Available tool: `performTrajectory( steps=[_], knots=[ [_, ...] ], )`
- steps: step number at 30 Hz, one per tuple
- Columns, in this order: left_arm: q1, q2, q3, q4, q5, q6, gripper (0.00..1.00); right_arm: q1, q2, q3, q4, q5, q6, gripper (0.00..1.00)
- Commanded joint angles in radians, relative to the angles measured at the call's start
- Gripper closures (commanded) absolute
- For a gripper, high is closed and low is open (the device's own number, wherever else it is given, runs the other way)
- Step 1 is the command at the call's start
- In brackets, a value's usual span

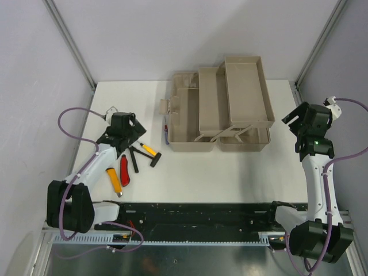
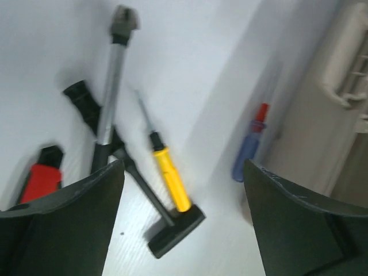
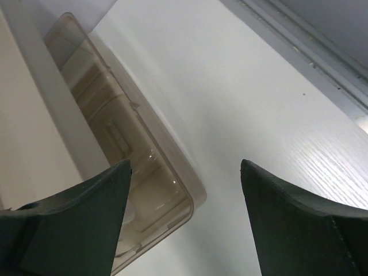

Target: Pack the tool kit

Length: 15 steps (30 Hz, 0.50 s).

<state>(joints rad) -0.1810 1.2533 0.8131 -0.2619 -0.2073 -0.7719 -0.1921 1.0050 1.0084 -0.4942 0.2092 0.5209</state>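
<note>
The beige toolbox [image 1: 218, 109] stands at the back centre with its trays folded out. Small tools lie at the left: a yellow-handled tool [image 1: 149, 150] ending at a black head, black-handled tools [image 1: 133, 158], a red-handled one [image 1: 123, 169] and a yellow screwdriver [image 1: 115, 179]. A blue screwdriver [image 1: 165, 131] lies against the box's left side. My left gripper [image 1: 133, 135] hovers open and empty over the tools. Its wrist view shows the yellow tool [image 2: 169, 178], a silver-shafted tool [image 2: 112, 86] and the blue screwdriver [image 2: 248, 152]. My right gripper [image 1: 292, 122] is open and empty beside the box's right end [image 3: 132, 155].
The white table [image 1: 230, 172] ends at grey walls behind and on both sides. A metal frame rail [image 3: 305, 52] runs along the table edge near my right gripper. A black rail [image 1: 195, 213] with both arm bases runs along the near edge.
</note>
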Motion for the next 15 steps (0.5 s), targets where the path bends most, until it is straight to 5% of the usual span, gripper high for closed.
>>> performTrajectory(
  steps=[1, 15],
  knots=[
    [0.029, 0.011, -0.013, -0.117, -0.085, 0.04, 0.16, -0.004, 0.022, 0.036, 0.047, -0.073, -0.014, 0.19],
    [0.073, 0.26, 0.087, -0.044, -0.155, 0.178, 0.38, -0.004, 0.093, 0.036, 0.048, -0.089, -0.025, 0.2]
  ],
)
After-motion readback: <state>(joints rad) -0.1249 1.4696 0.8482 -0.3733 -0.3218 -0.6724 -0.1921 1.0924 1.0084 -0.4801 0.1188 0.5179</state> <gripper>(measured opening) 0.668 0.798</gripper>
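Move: The wrench lies some 4 cm to the left of my left hand, about level with it fore and aft, and roughly 12 cm below, across the hammer's handle. At that depth the hammer's middle is straight to the right of the wrench by 4 cm and 2 cm nearer me, and the yellow screwdriver is some 2 cm ahead and 2 cm right of my left hand. From my right hand the wrench is about 62 cm left, 2 cm ahead and 24 cm lower. Down onto the wrench: I sink my left hand about 7 cm and carry it some 4 to 5 cm left, drawing slightly back at first, while the fingers tip some 15 to 20 degrees more downward and the hand's left side rises a little. I narrow the wide-open fingers by about a quarter, still short of any touch. My empty right hand eases a few centimetres down and forward, beside the open box. ##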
